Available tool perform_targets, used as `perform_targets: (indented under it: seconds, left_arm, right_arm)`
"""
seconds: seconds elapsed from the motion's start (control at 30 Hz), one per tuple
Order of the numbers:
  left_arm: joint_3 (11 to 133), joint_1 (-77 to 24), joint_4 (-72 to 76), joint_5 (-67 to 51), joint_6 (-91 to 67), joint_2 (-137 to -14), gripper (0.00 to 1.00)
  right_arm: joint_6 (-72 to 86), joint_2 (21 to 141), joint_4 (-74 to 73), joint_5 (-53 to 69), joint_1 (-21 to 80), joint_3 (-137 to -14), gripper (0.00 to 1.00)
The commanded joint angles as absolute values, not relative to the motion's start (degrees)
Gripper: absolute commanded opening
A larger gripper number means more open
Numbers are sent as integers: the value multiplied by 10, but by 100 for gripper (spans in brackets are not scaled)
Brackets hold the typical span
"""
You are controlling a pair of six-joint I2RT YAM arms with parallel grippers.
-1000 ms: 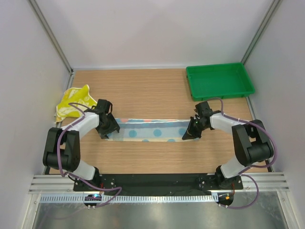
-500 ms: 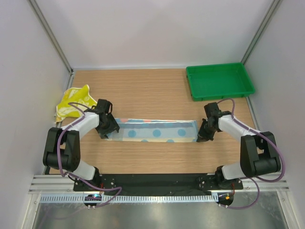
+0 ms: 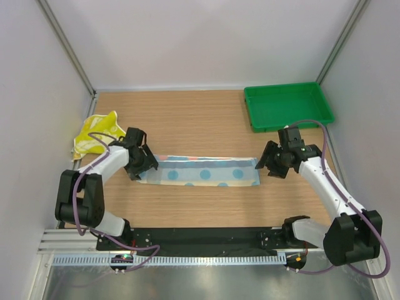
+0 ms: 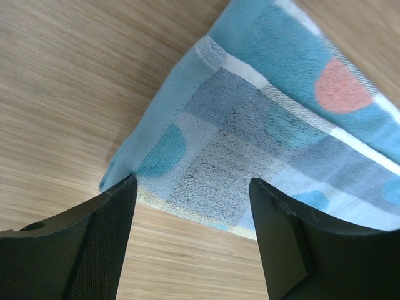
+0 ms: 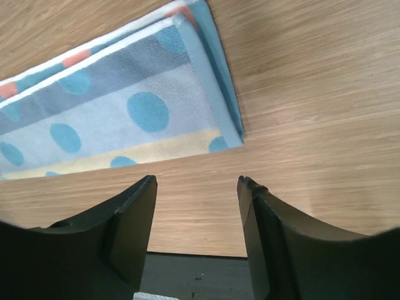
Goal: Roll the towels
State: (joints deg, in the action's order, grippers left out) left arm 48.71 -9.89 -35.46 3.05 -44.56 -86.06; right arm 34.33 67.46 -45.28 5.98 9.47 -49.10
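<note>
A light blue towel [image 3: 200, 172] with darker dots lies folded into a long flat strip across the middle of the table. Its left corner [image 4: 250, 131] shows under my left gripper [image 3: 140, 169], which hovers open over that end with nothing between its fingers. My right gripper [image 3: 270, 164] stands open just past the strip's right end [image 5: 137, 119], off the cloth, holding nothing. A yellow towel [image 3: 95, 134] with a white-green pattern lies crumpled at the table's left edge, behind the left arm.
A green tray [image 3: 289, 106] sits at the back right corner. Grey walls close the table on three sides, with metal posts [image 3: 65, 47] at the back corners. The black base rail [image 3: 200, 237] runs along the near edge.
My right gripper has let go of the blue towel's right end, opened, and lifted back to the right. The strip now lies flat. My left gripper opened a little wider.
</note>
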Motion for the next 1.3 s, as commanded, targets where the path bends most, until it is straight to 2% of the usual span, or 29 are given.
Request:
perform_targets:
  seconds: [0.0, 0.27, 0.43, 0.7, 1.0, 1.1, 1.27]
  left_arm:
    - [531, -98, -373, 16, -437, -813, 77]
    - [594, -97, -430, 24, -397, -746, 90]
    - [618, -98, -482, 167, -334, -689, 97]
    - [570, -97, -464, 178, -307, -628, 98]
    - [573, -98, -463, 168, -308, -630, 98]
    - [574, -98, -462, 170, -307, -629, 98]
    - [572, -98, -464, 176, -306, -629, 98]
  right_arm:
    - [365, 646, -481, 80, 94, -489, 64]
    - [424, 628, -429, 105, 98, -399, 63]
    - [446, 632, -396, 90, 98, -368, 57]
    - [439, 693, -367, 62, 98, -389, 53]
    - [432, 762, -339, 54, 98, -410, 50]
    - [429, 780, -331, 48, 98, -413, 45]
    - [425, 808, -317, 49, 98, -413, 28]
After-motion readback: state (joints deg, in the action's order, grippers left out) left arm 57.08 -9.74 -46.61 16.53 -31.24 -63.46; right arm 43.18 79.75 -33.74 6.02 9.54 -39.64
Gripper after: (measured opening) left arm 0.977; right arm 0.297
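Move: The near right corner of the blue spotted towel is almost straight below my right hand, some 9 cm down, about 1 cm back and 1 cm to the left. The green tray's middle is roughly 28 cm ahead of that hand and 13 cm to its right. The towel's left end is 3 cm left, 2 cm ahead and about 2 cm below my left hand; the yellow towel is some 13 cm ahead and 16 cm left. I sink my right hand some 8 cm, first drawing back about 5 cm and then easing forward again, low, onto the blue towel's near right corner, where my half-open fingers begin closing around it. Meanwhile my left hand leaves the towel's left end, rising about 14 cm and drifting 5 cm left as its fingers open wide and tilt outward some 25 degrees, then hangs still. ##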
